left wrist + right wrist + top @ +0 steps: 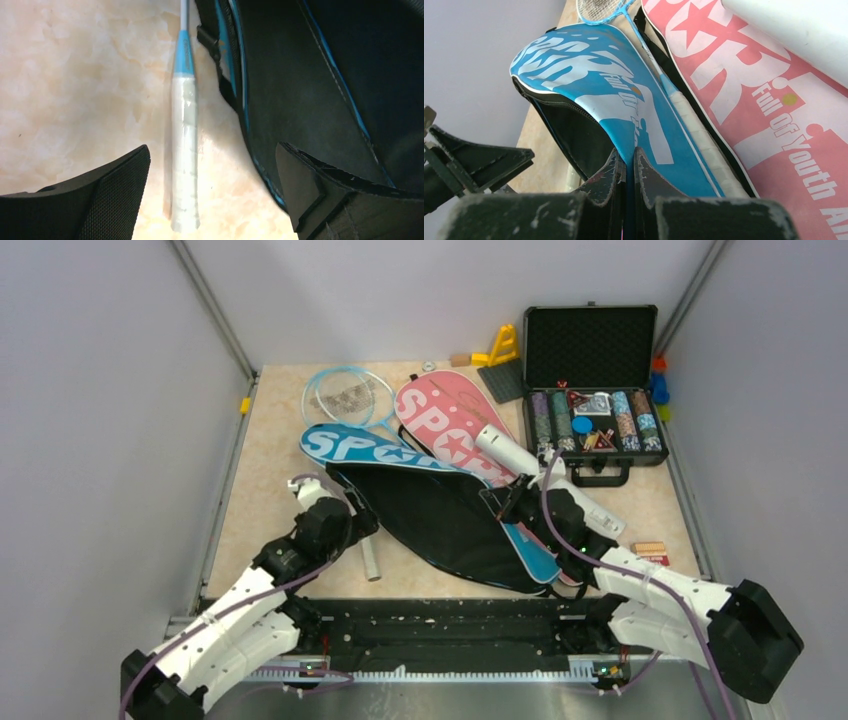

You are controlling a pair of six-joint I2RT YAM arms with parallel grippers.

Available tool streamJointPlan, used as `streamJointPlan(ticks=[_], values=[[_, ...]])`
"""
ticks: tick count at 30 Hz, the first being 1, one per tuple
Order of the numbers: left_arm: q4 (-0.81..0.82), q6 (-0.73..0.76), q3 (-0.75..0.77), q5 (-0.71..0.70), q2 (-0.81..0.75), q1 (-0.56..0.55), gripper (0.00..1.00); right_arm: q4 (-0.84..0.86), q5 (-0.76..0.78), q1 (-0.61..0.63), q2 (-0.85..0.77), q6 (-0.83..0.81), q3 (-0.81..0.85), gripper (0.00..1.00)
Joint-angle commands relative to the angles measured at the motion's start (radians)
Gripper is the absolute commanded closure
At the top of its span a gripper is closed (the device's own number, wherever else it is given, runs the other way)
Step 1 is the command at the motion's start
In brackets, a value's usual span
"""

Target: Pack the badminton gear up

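Note:
The blue "SPORT" cover [375, 448] lies unzipped in the middle, its black lining [440, 520] showing. My right gripper [630, 167] is shut on the edge of its blue flap [599, 85] and holds it up. The pink cover [445, 415] lies behind it with the white tube [510, 452] on top. Two light-blue racket heads [345, 395] rest at the back left. One white racket handle [184, 150] lies on the table beside the black lining [300, 75]. My left gripper [212, 192] hangs open above that handle, which sits nearer the left finger. A second handle [704, 145] lies between the blue and pink covers.
An open black case of poker chips [595, 390] stands at the back right. A yellow plastic toy [503, 345] and a grey pad [505, 380] are at the back. Small wooden blocks [650, 550] lie near the right edge. Walls close in the table on three sides.

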Motion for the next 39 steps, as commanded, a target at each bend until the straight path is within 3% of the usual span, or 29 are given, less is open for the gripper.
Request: streamJointPlan(ticks=[1,4,8,12,17,20,22,23,25,26,28,31,34,39], values=[[0.228,0.03,0.005,-0.039,0.105,0.024,0.01,0.08,-0.039,0.006,0.023,0.002,0.057,1.0],[0.282,0.05,0.067,-0.029,0.214,0.029,0.01,0.101,-0.103,0.005,0.023,-0.024,0.043,1.0],[0.254,0.075,0.134,-0.177,0.362,0.052,0.01,0.058,-0.123,0.005,-0.051,-0.054,-0.006,1.0],[0.292,0.104,0.158,-0.149,0.46,0.122,0.09,-0.057,-0.137,0.005,-0.158,-0.103,-0.027,0.98],[0.471,0.153,0.174,-0.075,0.544,0.202,0.18,-0.142,-0.208,0.005,-0.229,-0.131,-0.047,0.94],[0.511,0.169,0.219,-0.048,0.591,0.23,0.33,-0.203,-0.243,0.005,-0.25,-0.157,-0.03,0.88],[0.519,0.199,0.263,-0.032,0.618,0.232,0.5,-0.24,-0.268,0.005,-0.25,-0.201,-0.011,0.82],[0.523,0.217,0.288,-0.019,0.629,0.232,0.61,-0.256,-0.274,0.005,-0.243,-0.228,-0.004,0.79],[0.478,0.244,0.359,-0.009,0.662,0.232,0.97,-0.277,-0.273,0.005,-0.219,-0.278,0.018,0.71],[0.414,0.247,0.408,-0.014,0.685,0.231,1.0,-0.283,-0.275,0.006,-0.19,-0.305,0.034,0.59],[0.259,0.243,0.533,-0.002,0.739,0.229,1.0,-0.316,-0.269,0.019,-0.127,-0.373,0.087,0.38],[0.121,0.252,0.653,-0.008,0.801,0.207,1.0,-0.351,-0.099,0.124,-0.012,-0.498,0.178,0.28],[0.092,0.29,0.694,-0.008,0.819,0.17,1.0,-0.349,0.072,0.21,0.127,-0.618,0.284,0.23],[0.052,0.334,0.745,-0.022,0.827,0.137,1.0,-0.301,0.237,0.225,0.328,-0.695,0.456,0.21]])
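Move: The raised rim of the open blue bag's far-left end lies about 12 cm ahead of the left hand, 2 cm left and 3 cm below; the two racket heads are some 30 cm ahead and 4 cm left, while a loose racket grip lies about 4 cm behind, level sideways, 9 cm down. The right hand already pinches the bag's near rim and takes it to a spot about 5 cm back, 2 cm lower; the white tube lies roughly 8 cm ahead, 13 cm right and 11 cm below it. The left hand reaches forward with open fingers, dipping about 3 cm to the blue bag's far-left rim, pinches the edge by its black webbing and carries it on forward and up some 8 cm, then eases a little right. Meanwhile the right hand draws its rim back about 5 cm, opens wide and lets go, then swings left and forward over the bag, rolling left side down by some 40 degrees with the rim showing between its open fingers. ##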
